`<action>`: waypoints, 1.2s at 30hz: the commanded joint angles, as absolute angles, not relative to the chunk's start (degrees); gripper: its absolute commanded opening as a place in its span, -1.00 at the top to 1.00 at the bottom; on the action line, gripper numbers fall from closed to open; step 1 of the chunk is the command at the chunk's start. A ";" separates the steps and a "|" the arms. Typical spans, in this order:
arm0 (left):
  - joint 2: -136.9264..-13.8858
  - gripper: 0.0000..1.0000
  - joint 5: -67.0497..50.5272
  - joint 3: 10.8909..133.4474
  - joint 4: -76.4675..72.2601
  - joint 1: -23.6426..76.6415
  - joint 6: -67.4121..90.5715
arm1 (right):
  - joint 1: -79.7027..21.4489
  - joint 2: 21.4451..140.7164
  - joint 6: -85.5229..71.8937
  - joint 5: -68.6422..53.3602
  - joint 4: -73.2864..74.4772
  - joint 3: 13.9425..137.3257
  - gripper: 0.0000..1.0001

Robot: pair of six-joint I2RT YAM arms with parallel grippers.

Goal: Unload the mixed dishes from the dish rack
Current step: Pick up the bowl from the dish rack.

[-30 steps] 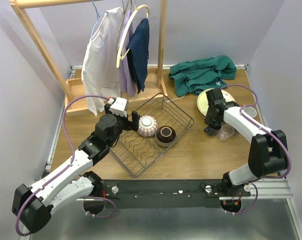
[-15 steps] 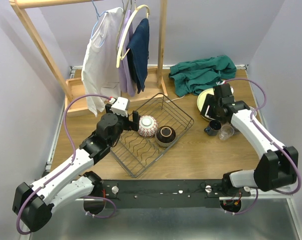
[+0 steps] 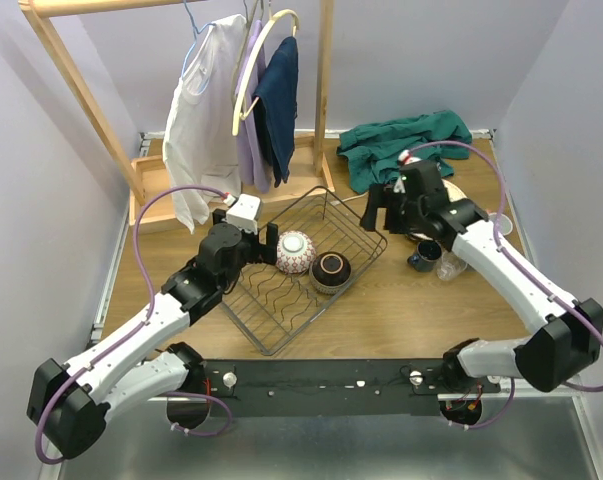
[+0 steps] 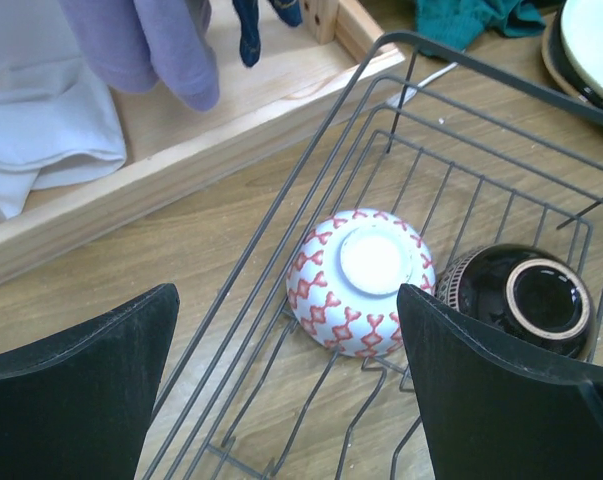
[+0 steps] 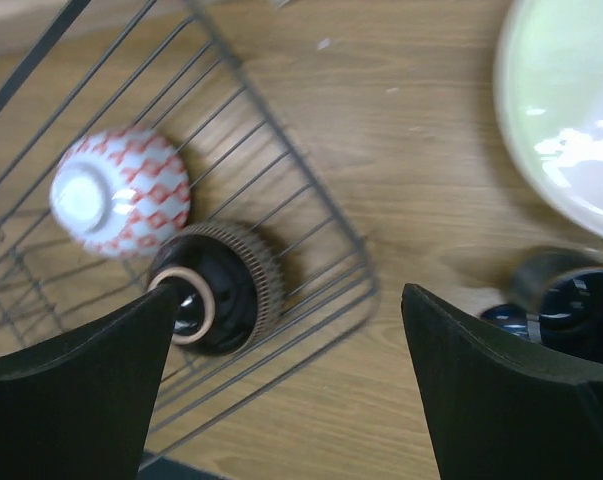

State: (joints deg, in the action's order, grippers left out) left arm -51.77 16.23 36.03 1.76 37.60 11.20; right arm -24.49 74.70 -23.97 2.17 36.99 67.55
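The black wire dish rack holds two upturned bowls: a red-and-white patterned bowl and a dark bowl. My left gripper is open just left of the patterned bowl, over the rack's left wall. My right gripper hangs open and empty above the rack's right corner. On the table to the right stand a cream plate, a dark cup and a clear glass.
A wooden clothes rack with hanging garments stands behind the dish rack, its base close to my left gripper. A green cloth lies at the back right. Another cup sits near the right edge.
My right gripper opened, left the dark cup on the table by the plate, and swung left toward the dish rack. My left arm barely moved.
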 commanded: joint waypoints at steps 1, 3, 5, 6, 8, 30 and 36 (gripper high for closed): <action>-49.84 -0.98 19.95 38.06 8.34 37.35 13.44 | -32.41 77.95 -22.41 2.10 33.93 68.99 -1.00; -48.00 -0.98 21.44 37.97 10.97 37.44 13.45 | -34.18 79.71 -22.15 2.72 32.09 69.61 -1.00; -46.07 -0.98 22.93 37.44 12.56 37.44 13.45 | -36.47 82.78 -21.71 3.07 30.42 71.01 -1.00; -45.45 -0.98 23.46 37.35 14.05 37.35 13.53 | -37.08 84.01 -21.53 3.08 29.98 71.62 -1.00; -43.61 -0.98 24.43 37.00 15.64 37.35 13.80 | -38.84 87.44 -20.57 3.25 28.92 73.55 -1.00; -41.84 -0.98 28.74 33.22 13.80 37.27 10.20 | -52.47 99.23 -15.12 15.46 42.45 76.64 -1.00; -41.92 -0.98 28.30 33.13 13.53 37.27 9.93 | -52.47 99.84 -14.42 24.60 42.63 75.15 -1.00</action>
State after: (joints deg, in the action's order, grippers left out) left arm -42.02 27.42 32.84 15.20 37.56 10.74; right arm -52.45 98.13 -15.38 15.05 40.71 76.53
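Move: The upturned black bowl in the rack lies about 14 cm to the left of my right hand, some 4 cm back and 12 cm below it. The patterned bowl sits beside it, roughly 10 cm farther left and 5 cm farther out. The blue mug already set down stands level with my right hand, about 10 cm to its right and 14 cm down. From my left hand the black bowl is about 18 cm right and 12 cm down, nearly level. I swing my open right hand about 16 cm left from beside the rack to the black bowl, sinking all the way, some 9 cm in all; then I draw it back about 5 cm and ease slightly right again, wrist turning counter-clockwise some 25 degrees and its left side dipping as the fingers point down more steeply. My left hand, still open, clears off about 6 cm left and a little back, away from the bowls. ##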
